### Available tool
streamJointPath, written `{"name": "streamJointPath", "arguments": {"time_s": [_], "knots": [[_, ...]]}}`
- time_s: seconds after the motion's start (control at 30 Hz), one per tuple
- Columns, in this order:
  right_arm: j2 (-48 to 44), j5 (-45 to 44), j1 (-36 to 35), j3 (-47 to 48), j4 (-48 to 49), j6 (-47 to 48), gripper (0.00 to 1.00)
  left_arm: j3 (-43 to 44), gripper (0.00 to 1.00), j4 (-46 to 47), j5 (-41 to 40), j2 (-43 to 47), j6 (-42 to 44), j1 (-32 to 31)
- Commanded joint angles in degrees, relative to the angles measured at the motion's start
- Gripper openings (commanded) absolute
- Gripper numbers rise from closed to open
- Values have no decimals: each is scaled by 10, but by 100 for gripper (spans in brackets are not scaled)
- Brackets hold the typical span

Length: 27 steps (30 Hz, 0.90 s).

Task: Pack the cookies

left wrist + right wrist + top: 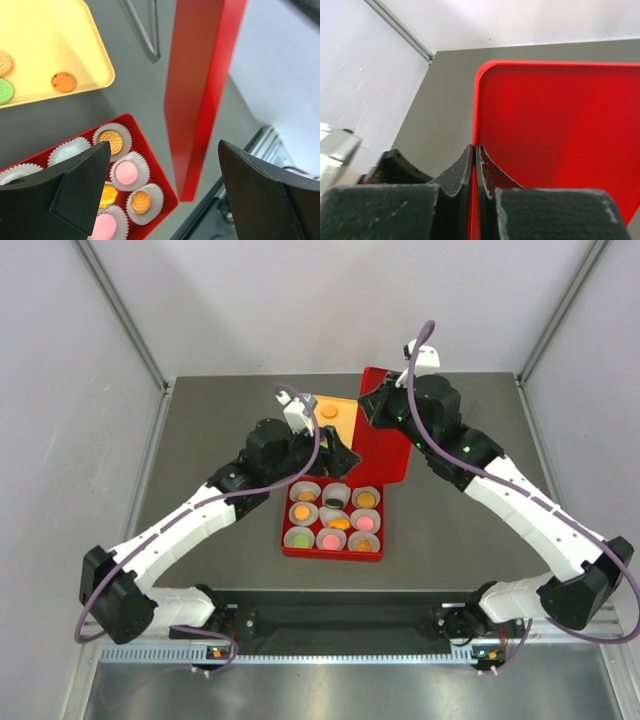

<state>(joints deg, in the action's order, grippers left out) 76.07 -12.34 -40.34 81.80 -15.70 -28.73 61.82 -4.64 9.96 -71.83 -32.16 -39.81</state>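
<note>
The red box [333, 555] holds several white paper cups with cookies [364, 522] in orange, pink, green and black. In the left wrist view the box [161, 180] shows a pink cookie [126, 172] in a cup. A yellow tray [345, 425] behind it holds a loose orange cookie [329, 412]; the left wrist view shows it [64, 82] next to a green one [4, 91]. My left gripper [343, 455] is open and empty over the box's far edge [165, 175]. My right gripper [375, 405] is shut on the edge of the red lid [392, 445], held tilted up off the table [475, 150].
The lid [200, 90] hangs on edge just right of the box and tray, between my two grippers. Grey walls enclose the table on three sides. A rail [340, 622] with the arm bases runs along the near edge.
</note>
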Motion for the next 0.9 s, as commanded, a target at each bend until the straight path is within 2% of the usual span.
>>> {"name": "streamJointPath", "arguments": {"time_s": [0.0,0.27,0.3,0.5,0.73,0.87], "knots": [[2,-22,-13,42,2,-7,0,27,93,32,-9,-16,56,-9],[29,-28,-21,62,-29,-42,0,25,90,88,-8,-52,87,-25],[33,-29,-22,64,-36,-44,0,26,85,90,-15,-54,91,-29],[50,-19,-24,79,-57,-47,0,20,68,111,-9,-68,114,-31],[58,-6,-25,86,-67,-51,0,15,37,121,-13,-83,108,-30],[57,1,-25,90,-67,-54,0,9,4,127,-18,-83,102,-30]]}}
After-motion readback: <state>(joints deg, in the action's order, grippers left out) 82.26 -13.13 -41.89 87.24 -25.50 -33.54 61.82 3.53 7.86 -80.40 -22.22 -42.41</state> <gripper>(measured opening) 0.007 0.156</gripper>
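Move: The open left hand goes for the lower left rim of the red lid, which the right hand holds upright: about 5 cm to its right, 2 cm ahead and 1 cm above. From the right hand, the cookie box lies roughly 33 cm below, 10 cm back and 7 cm to the left. The yellow tray is some 14 cm ahead of the right hand, 4 cm left and 35 cm below. Reaching about 5 cm down, right and forward, the left hand pinches the lid's rim while the right lowers it. ##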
